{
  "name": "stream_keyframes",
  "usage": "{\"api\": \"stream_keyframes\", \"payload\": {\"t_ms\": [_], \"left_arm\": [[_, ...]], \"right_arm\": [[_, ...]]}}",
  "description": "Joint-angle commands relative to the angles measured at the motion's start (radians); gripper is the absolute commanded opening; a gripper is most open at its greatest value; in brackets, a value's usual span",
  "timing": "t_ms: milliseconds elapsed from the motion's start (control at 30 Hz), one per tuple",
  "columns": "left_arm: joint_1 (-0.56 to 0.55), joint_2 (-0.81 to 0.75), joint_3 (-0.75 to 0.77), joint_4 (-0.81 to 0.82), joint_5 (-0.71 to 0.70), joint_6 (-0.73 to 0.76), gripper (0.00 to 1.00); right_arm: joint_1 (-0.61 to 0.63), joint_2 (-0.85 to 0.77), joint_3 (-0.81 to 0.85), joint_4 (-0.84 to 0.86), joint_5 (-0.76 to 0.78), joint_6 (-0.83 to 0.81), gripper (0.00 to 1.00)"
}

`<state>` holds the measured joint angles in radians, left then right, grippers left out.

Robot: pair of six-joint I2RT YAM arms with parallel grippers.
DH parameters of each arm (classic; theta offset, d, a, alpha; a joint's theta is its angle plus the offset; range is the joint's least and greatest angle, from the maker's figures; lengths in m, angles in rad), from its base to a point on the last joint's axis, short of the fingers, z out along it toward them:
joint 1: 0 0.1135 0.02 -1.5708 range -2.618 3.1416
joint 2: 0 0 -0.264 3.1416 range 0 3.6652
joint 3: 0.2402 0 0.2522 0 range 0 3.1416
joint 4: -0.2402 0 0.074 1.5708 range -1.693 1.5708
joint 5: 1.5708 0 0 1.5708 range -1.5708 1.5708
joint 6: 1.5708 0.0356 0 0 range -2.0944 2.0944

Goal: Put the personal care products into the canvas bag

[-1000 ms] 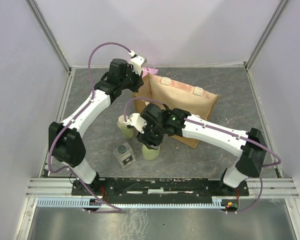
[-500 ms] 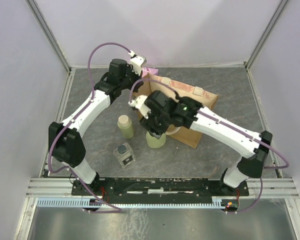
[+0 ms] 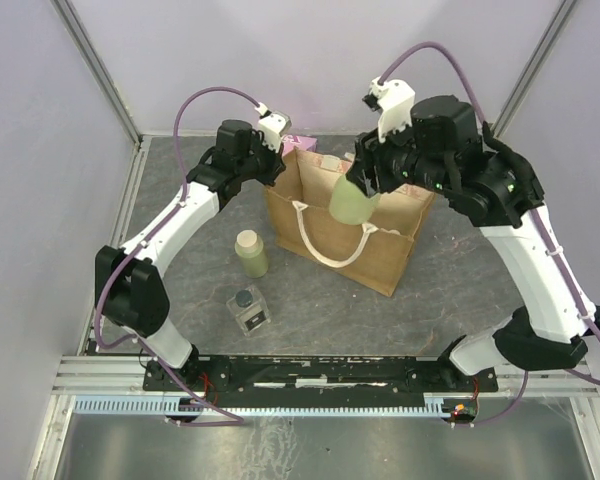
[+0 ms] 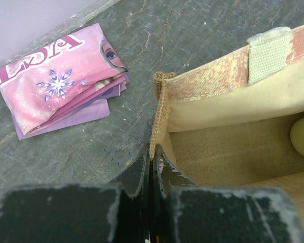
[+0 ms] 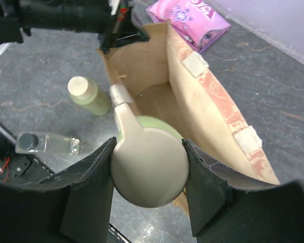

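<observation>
The tan canvas bag [image 3: 380, 255] stands open at mid-table with its cream rope handle hanging down the front. My left gripper [image 4: 153, 152] is shut on the bag's rim [image 4: 159, 109] at its front left corner [image 3: 280, 165]. My right gripper [image 5: 149, 174] is shut on the cream pump top of a yellow-green bottle [image 5: 149, 167]. This bottle [image 3: 352, 205] hangs over the bag's mouth. A second yellow-green bottle [image 3: 250, 252] stands on the table left of the bag. The clear square bottle [image 3: 248, 308] with a dark cap lies nearer the front. A yellow-green curve [image 4: 303, 136] shows inside the bag.
A pink printed packet [image 3: 298, 143] lies flat on the table behind the bag's left corner, close to my left gripper. Purple walls and metal frame posts close in the table on three sides. The arm bases sit along the front rail [image 3: 320, 372].
My right arm has lifted the pump bottle off the table in front of the bag and carried it up and back over the bag's mouth. The left gripper has held still.
</observation>
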<state>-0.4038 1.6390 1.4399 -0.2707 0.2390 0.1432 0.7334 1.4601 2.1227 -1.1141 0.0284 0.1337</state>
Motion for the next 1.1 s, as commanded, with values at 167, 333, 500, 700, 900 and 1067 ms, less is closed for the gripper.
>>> {"api": "stream_keyframes", "payload": {"t_ms": [167, 333, 500, 700, 900, 1067], "left_arm": [[0.012, -0.066, -0.026, 0.049, 0.012, 0.009, 0.03], [0.011, -0.079, -0.035, 0.056, 0.023, 0.002, 0.03], [0.012, -0.070, -0.012, 0.039, 0.027, 0.004, 0.03], [0.013, -0.053, 0.024, 0.018, 0.022, 0.013, 0.03], [0.013, -0.038, 0.043, 0.003, 0.020, 0.015, 0.03], [0.013, -0.025, 0.053, -0.001, 0.017, 0.013, 0.03]], "right_arm": [[-0.107, 0.061, 0.137, 0.168, -0.080, 0.010, 0.00], [-0.142, 0.095, 0.116, 0.187, -0.109, 0.008, 0.00], [-0.165, 0.101, 0.027, 0.231, -0.101, -0.015, 0.00], [-0.181, 0.108, -0.065, 0.193, -0.107, -0.031, 0.00], [-0.182, 0.028, -0.394, 0.340, -0.134, 0.002, 0.00], [-0.182, -0.003, -0.559, 0.447, -0.149, 0.026, 0.00]]}}
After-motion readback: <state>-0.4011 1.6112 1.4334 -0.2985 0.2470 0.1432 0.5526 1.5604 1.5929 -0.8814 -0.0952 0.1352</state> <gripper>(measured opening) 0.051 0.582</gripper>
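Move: The right hand still grips the green pump bottle by its cap, high over the near side of the canvas bag. The bag's middle is about 7 cm ahead, 1 cm left and 30 cm below, its rim roughly 20 cm down. The yellow bottle already inside is 4 cm ahead, 8 cm right; the beige-capped bottle stands level with the hand, 22 cm left, and the clear bottle 11 cm back, 21 cm left, all some 35 cm down. From the left hand the bag's middle is 9 cm back, 15 cm right, 12 cm down. Keeping its grip on the pump cap, the right hand first carries the green bottle forward about 7 cm over the bag's mouth, sinking only slowly. It then drops fast and almost straight down, drawing back a touch, for some 20 cm of descent in all, the fingers tipping about 20 degrees more downward as the bottle goes in between the walls; the left hand keeps pinching the left corner of the rim and all but stays put. ##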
